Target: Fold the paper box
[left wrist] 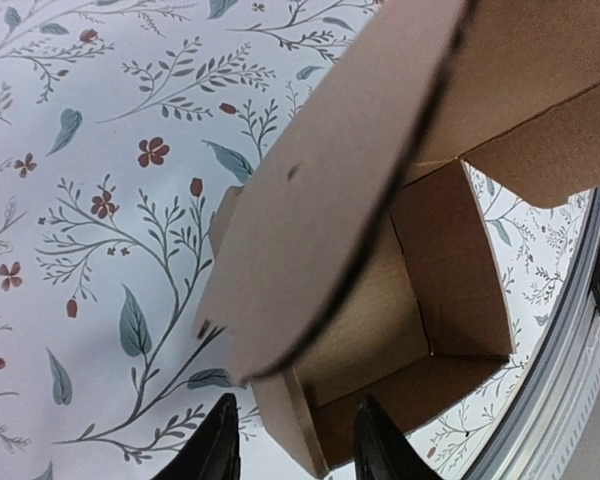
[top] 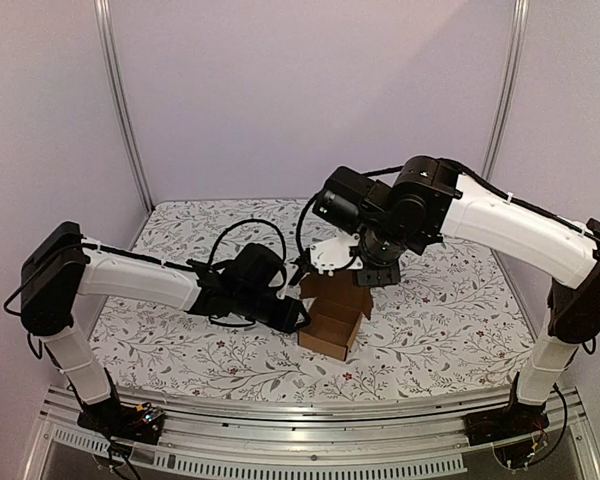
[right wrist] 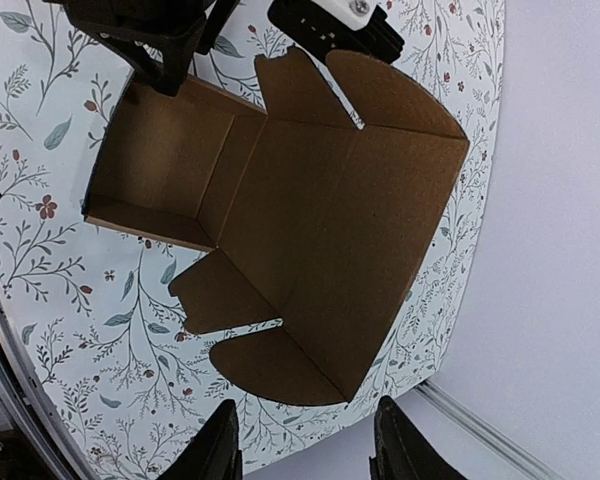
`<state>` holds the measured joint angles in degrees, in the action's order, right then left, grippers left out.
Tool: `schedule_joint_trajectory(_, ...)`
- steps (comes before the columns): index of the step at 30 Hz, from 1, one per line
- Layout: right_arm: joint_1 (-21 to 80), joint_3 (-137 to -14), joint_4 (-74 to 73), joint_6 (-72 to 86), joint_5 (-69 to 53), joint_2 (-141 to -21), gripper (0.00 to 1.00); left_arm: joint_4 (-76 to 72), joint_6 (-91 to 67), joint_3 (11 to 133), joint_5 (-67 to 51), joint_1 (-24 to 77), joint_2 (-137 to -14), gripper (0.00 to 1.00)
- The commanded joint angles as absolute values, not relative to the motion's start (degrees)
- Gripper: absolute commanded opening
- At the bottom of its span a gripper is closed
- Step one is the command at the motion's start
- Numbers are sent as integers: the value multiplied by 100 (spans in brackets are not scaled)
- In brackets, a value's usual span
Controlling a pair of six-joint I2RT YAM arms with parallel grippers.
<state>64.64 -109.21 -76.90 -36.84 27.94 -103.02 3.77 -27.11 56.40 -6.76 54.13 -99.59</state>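
The paper box [top: 332, 320] is brown cardboard and stands on the table's middle, its tray part formed and its lid flap raised at the back. In the right wrist view the paper box [right wrist: 320, 230] lies spread below, lid and rounded side tabs unfolded. My left gripper [top: 298, 312] is at the tray's left wall. In the left wrist view the left gripper [left wrist: 295, 400] is open and straddles a corner of the wall [left wrist: 285, 425], with gaps on both sides. My right gripper [top: 370, 272] hovers over the lid. Seen from the right wrist, the right gripper [right wrist: 305, 403] is open with nothing in it.
A floral cloth [top: 200, 340] covers the table. A metal rail [top: 280, 410] runs along the near edge, and upright posts [top: 120, 100] stand at the back corners. The left arm's dark head [right wrist: 145, 40] sits at the tray's left side.
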Motion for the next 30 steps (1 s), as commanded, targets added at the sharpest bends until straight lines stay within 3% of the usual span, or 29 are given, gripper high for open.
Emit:
schedule_joint_trajectory(1, 6385, -10665, -7528, -3602, 2610, -9824, 46, 312, -2740, 5471, -572, 5458, -9833, 38)
schedule_joint_trajectory(8, 5936, -9702, -6299, -2840, 2219, -8901, 49, 299, -2619, 5162, -291, 5443, -9275, 41)
schedule_joint_trajectory(15, 5356, -8031, -4957, -1303, 1651, -7809, 65, 115, -2084, 4977, -357, 5350, -8732, 55)
schedule_joint_trajectory(22, 5167, -5988, -3264, -99, 1180, -6539, 80, -865, -1366, 4764, -536, 5224, -8826, 59)
schedule_joint_trajectory(30, 5149, -4900, -2487, 943, 647, -5968, 82, -1614, -977, 4812, -800, 4975, -9189, 61)
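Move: The open lid's middle is roughly 6 cm ahead of the right hand, 2 cm to its left and 12 cm below; the box tray lies about 2 cm ahead, 4 cm left and 22 cm below. From the left hand, that lid is about 6 cm ahead, 7 cm to the right and 5 cm higher. The tray's middle lies 5 cm to that hand's right, level with it and 4 cm below. The left fingers, down at the tray's left wall, shift slightly left, then lift clear about 6 cm, opening wider while the hand tips up some 20 degrees. The right hand, already free of the lid, travels about 8 cm right, away from it, rising briefly then sinking to a little below its starting height; its fingers spread wide and swing round from pointing down to pointing left at the box. ##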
